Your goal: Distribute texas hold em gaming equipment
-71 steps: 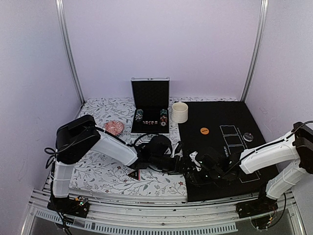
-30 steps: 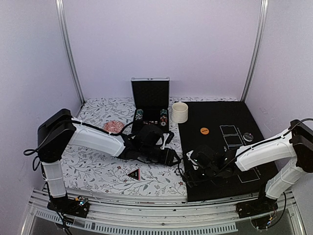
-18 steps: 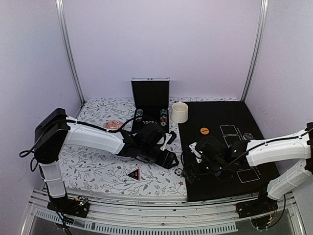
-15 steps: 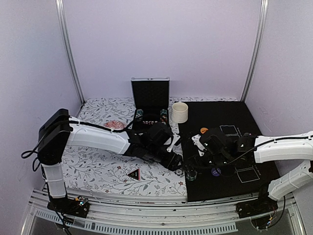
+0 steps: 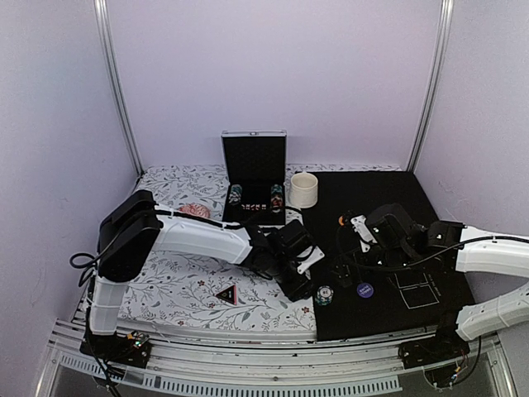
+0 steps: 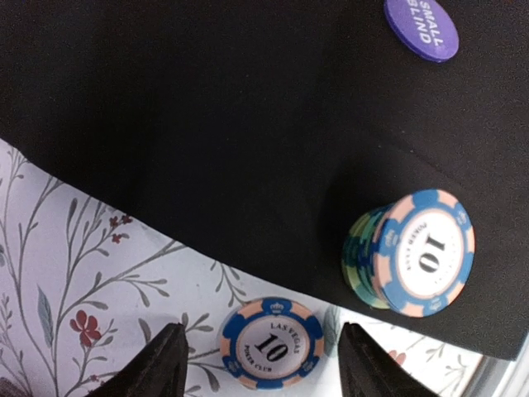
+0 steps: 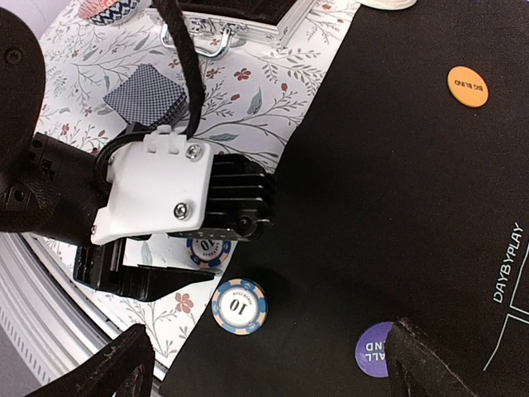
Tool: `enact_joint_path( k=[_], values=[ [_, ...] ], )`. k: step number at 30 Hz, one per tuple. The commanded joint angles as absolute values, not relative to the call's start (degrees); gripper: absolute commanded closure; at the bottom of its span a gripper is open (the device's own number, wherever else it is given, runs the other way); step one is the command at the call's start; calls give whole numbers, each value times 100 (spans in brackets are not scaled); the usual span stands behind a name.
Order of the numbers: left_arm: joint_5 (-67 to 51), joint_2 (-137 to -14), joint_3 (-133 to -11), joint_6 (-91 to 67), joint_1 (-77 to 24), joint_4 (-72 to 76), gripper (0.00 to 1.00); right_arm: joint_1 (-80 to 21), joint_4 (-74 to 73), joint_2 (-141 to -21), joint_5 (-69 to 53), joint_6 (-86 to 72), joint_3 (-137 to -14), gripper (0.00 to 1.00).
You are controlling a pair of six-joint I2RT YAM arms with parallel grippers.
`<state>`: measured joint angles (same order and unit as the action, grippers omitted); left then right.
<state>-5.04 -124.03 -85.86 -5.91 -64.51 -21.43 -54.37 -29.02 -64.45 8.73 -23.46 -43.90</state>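
Note:
A stack of striped poker chips (image 5: 324,294) (image 6: 417,256) (image 7: 239,306) stands on the black mat's (image 5: 372,198) near left edge. One blue chip (image 6: 273,342) (image 7: 207,246) lies flat on the floral cloth beside it. My left gripper (image 5: 304,285) (image 6: 269,362) hovers open over that chip, one jaw on each side, not touching it. My right gripper (image 5: 345,271) (image 7: 269,368) is open and empty, above the mat right of the stack. A purple small-blind disc (image 5: 364,289) (image 6: 421,29) (image 7: 374,349) and an orange disc (image 7: 467,86) lie on the mat. Grey-blue-backed cards (image 7: 149,93) rest on the cloth.
The open black case (image 5: 254,178) and the cream cup (image 5: 303,189) stand at the back. A pink dish (image 5: 194,211) sits behind the left arm. The black red-edged triangle marker (image 5: 226,292) lies near the front. The two grippers are close together at the mat's edge.
My right gripper opened, left the chip stack on the mat and drew back to the right. My left gripper moved right and forward to the mat's edge, over the single chip.

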Motion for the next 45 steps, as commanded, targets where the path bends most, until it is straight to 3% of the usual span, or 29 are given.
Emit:
enact_joint_path(
  k=[1,20,31,45],
  values=[
    [-706,-12721,-8832,-443,-6496,-2679,36,-5382,-3017,-6196,987,-2436,-4240,1],
    [14,-13009,-9044,-172,-6781,-3542,35,-5367,-2973,-6123,1000,-2285,-4160,1],
    [-170,-13132,-9047,-261,-6779,-3641,56,-5368,-2973,-6043,1042,-2285,-4108,1],
    [252,-12585,-8984,-564,-6765,-3810,69,-5361,-2990,-5959,1054,-2311,-4115,1]
  ],
)
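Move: The loose 10 chip lies flat on the flowered cloth about 1 cm below the left hand point, between the open fingers and level with them both ways. The chip stack stands on the black mat roughly 5 cm to the left hand's right and 2 cm back; the small blind button is some 16 cm to its right, about level ahead. From the right hand the loose chip lies about 9 cm left and 13 cm below. The loose chip is straddled and then pinched by its edges: the left hand eases down and back by under 1 cm each while its fingers tilt some 10 degrees nearer to upright. It then almost holds its place, and the fingers close from about two-thirds open until both tips meet opposite sides of the chip. ##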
